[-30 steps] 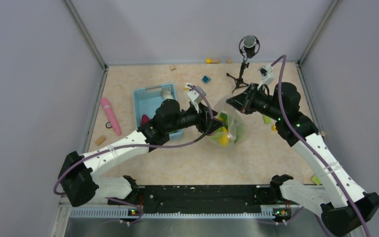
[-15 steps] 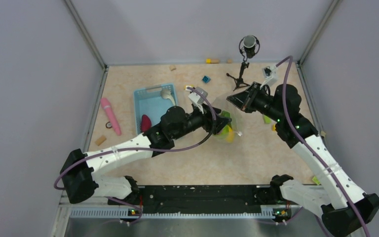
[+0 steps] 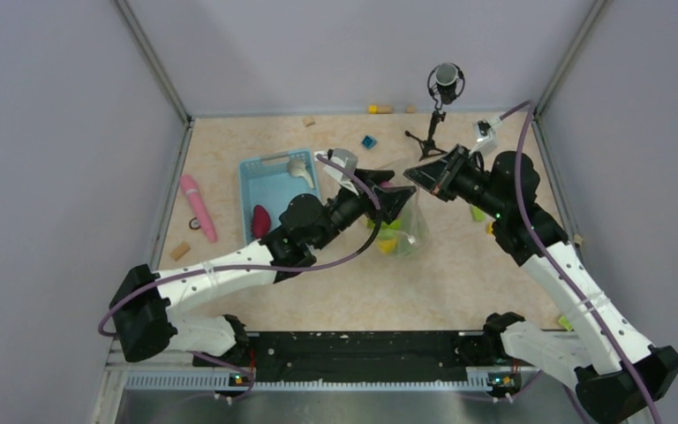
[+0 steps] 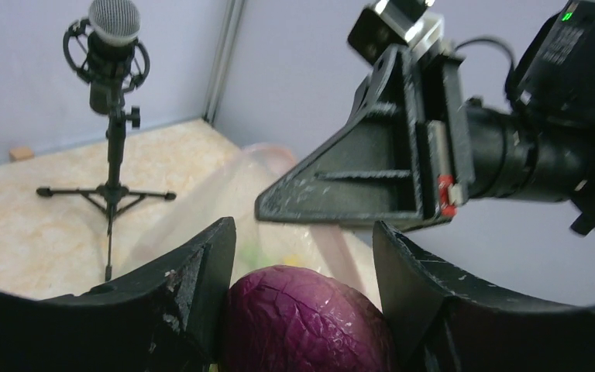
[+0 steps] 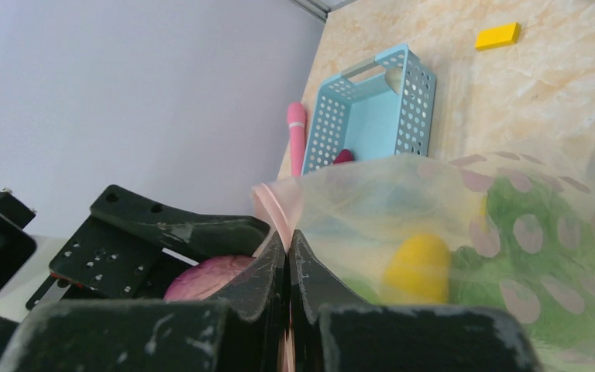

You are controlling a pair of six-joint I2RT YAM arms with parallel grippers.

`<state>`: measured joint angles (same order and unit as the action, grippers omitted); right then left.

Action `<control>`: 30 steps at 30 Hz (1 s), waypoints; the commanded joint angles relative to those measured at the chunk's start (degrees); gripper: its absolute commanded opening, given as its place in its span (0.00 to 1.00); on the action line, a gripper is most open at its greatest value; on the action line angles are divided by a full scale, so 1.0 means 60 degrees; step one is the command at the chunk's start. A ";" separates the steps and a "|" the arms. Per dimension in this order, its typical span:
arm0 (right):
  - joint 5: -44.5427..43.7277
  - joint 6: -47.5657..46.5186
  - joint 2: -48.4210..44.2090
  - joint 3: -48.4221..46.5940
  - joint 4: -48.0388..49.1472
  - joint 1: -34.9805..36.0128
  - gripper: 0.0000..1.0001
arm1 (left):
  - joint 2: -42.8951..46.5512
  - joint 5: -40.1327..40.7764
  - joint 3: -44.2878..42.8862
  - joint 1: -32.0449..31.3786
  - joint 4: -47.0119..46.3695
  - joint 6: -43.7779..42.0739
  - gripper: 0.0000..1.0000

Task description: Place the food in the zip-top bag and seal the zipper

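My left gripper (image 4: 302, 240) (image 3: 395, 201) is shut on a purple, cabbage-like piece of food (image 4: 302, 318), held just in front of the mouth of the zip-top bag (image 3: 409, 231). My right gripper (image 5: 287, 239) (image 3: 413, 177) is shut on the bag's pink zipper (image 5: 273, 203) edge and holds that edge up. Through the clear bag (image 5: 465, 194) I see a yellow citrus (image 5: 417, 267) and green lettuce (image 5: 558, 256). The purple piece (image 5: 205, 279) shows just left of my right fingers. The two grippers are nearly tip to tip.
A light blue basket (image 3: 269, 162) sits left of the bag with a red piece (image 3: 259, 219) and a pale item in it. A pink stick (image 3: 198, 206) lies further left. A microphone on a tripod (image 3: 441, 88) stands behind the bag. Small blocks (image 3: 368, 141) are scattered.
My left gripper rose and tilted up toward the bag's mouth with the purple piece. My right gripper lifted the bag's edge slightly up and right.
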<state>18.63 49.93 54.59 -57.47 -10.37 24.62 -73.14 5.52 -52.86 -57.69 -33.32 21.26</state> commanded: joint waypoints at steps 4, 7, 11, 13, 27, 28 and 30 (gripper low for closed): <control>-0.0157 0.1222 -0.0476 0.0412 0.1196 0.0018 0.00 | -0.0872 0.0683 -0.0110 -0.0223 -0.2454 -0.0321 0.00; -0.0205 0.1419 -0.0665 0.0482 0.1288 0.0004 0.00 | -0.1227 0.1076 -0.0041 -0.0270 -0.2809 -0.0598 0.00; -0.0581 0.1470 -0.0915 0.0391 0.1255 -0.0016 0.00 | -0.1524 0.1322 0.0469 -0.0286 -0.3276 -0.0531 0.00; -0.0633 0.1435 -0.0977 0.0267 0.1172 -0.0009 0.00 | -0.1621 0.1505 0.0686 -0.0306 -0.3437 -0.0455 0.07; -0.0513 0.1224 -0.1053 0.0044 0.1052 -0.0037 0.00 | -0.1550 0.1474 0.0491 -0.0388 -0.2614 -0.0348 0.99; -0.0524 0.1207 -0.1050 0.0054 0.1042 -0.0045 0.00 | -0.1526 0.1472 0.0490 -0.0384 -0.2522 -0.0309 0.99; -0.0540 0.1171 -0.1071 0.0057 0.1038 -0.0039 0.00 | -0.1321 0.1408 0.0585 -0.0390 -0.2402 -0.0257 0.99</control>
<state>14.59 56.58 50.63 -53.63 -10.92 24.51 -82.13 15.97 -49.74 -59.29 -52.36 19.68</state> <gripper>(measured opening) 0.005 0.985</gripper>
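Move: The left gripper holds the red onion. The mouth of the bag is about 4 cm ahead of it, 2 cm right and 3 cm lower. The right fingertips, pinching the rim, are about 4 cm ahead, 4 cm right and 1 cm higher, and from them the mouth is level ahead, 2 cm left and 4 cm below. Inside the bag the yellow fruit lies some 5 cm back from the left gripper, straight below by about 17 cm. Bring the left gripper with the onion forward about 3 cm into the bag's mouth beside the right fingertips, lifting slightly first, then easing down 2 cm or so while the wrist turns roughly 10 degrees counter-clockwise. Once there, spread the fingers wide to let go of the onion. Keep the right fingers pinched on the rim, drawing it about 1 cm to the right. ##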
